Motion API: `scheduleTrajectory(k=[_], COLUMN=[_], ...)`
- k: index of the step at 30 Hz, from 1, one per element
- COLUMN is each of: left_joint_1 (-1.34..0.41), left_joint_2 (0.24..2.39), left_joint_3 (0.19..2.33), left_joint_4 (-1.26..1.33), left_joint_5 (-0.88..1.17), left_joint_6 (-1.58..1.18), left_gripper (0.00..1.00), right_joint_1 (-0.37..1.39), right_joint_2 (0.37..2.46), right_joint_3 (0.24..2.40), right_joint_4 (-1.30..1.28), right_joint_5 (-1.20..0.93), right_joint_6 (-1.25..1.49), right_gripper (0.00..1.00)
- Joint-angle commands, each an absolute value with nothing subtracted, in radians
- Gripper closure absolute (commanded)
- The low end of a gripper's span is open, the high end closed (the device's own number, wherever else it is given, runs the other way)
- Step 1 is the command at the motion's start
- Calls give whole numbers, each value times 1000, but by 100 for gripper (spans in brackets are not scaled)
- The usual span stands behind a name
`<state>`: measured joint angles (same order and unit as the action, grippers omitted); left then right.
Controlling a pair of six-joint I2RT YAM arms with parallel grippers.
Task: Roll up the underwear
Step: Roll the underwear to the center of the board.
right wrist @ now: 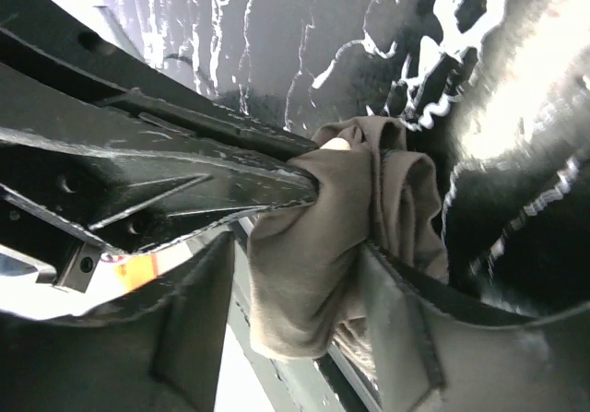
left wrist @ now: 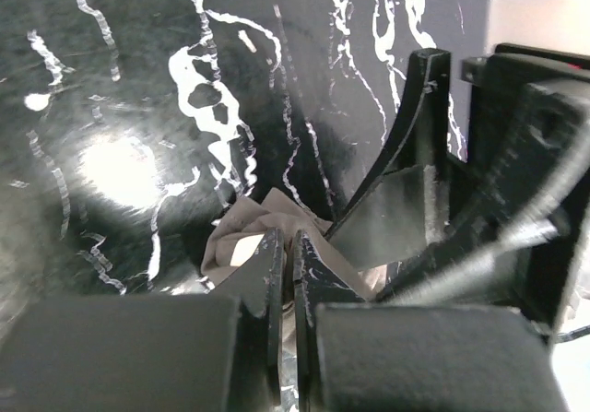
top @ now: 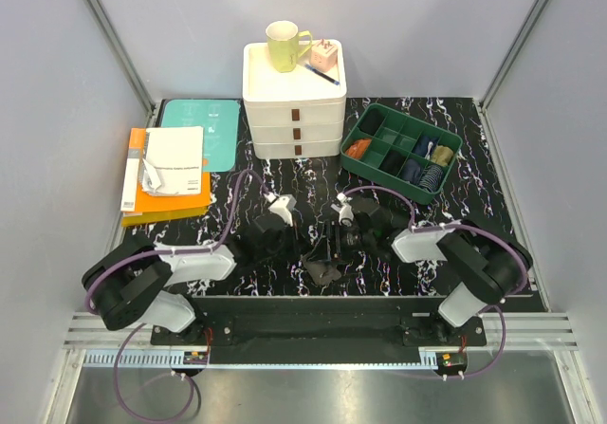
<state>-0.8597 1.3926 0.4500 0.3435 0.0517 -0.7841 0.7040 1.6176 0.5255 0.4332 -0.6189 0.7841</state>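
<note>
The underwear (top: 321, 271) is a small bunched bundle of olive-brown cloth on the black marbled mat, near its front edge and between both arms. My left gripper (top: 305, 257) comes in from the left. In the left wrist view the left gripper (left wrist: 288, 242) is shut, pinching a fold of the underwear (left wrist: 241, 232). My right gripper (top: 332, 246) reaches in from the right. In the right wrist view the right gripper (right wrist: 297, 274) stands open around the underwear (right wrist: 318, 237). The cloth leans on one of its fingers (right wrist: 406, 329) and is clear of the other. The left gripper's finger (right wrist: 212, 177) grips the cloth from the left.
A white three-drawer unit (top: 294, 111) stands at the back with a yellow-green mug (top: 283, 45) on top. A green divided tray (top: 458, 144) of sock bundles sits at back right. Books and papers (top: 166, 182) lie at the left edge.
</note>
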Motion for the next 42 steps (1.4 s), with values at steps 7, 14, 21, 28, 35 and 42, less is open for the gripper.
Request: scheduleTrajectory(k=[7,14,21,28,35,42], left_joint_1=[-933,-969,-992,-1011,-1023,-1034], left_joint_2=[1430,1424,1420,1416,1416,1416], left_joint_3=[480,485,489,495,502,515], left_joint_4=[224,229,224,218,212,198], left_joint_5=[-34,-66,-90,-107,-117,-127], left_joint_6=[-695,-681,-680,-678,-680,-687], left_gripper=[100,100,100,100,100,100], right_joint_1=[706,706,706,707,706,707], right_joint_2=[1318,1151,1101,1170,1314,1330], right_joint_3=[577,493,387,295,293,359], right_joint_4=[34,-60,-28,193,388,313], right_joint_5=[-336,-311,-307,-362,-426,-446], right_joint_6=[649,756,854,933,962,891], right_gripper=[20,6,2,1,2,7])
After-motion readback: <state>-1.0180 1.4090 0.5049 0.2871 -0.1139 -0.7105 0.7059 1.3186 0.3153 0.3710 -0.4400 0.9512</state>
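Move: The rolled underwear's middle is about 2 cm to the right hand's left, 1 cm back and slightly below, already between its part-open fingers. Some 5 cm to the right hand's left and 1 cm ahead are the left fingertips; the table's front edge runs about 9 cm straight back of it. From the left hand, shut on the roll's near corner, the roll's middle lies about 3 cm right, 2 cm back and slightly below. Rightward and up about 5 cm, the right hand backs off the roll while its fingers spread fully; it sinks again farther right and slightly back, then returns some 3 cm left at table height, still wide open, with the roll between its fingertips. The left hand keeps its fingers shut on the roll's left end and drags it about 2 cm right and 2 cm back. ##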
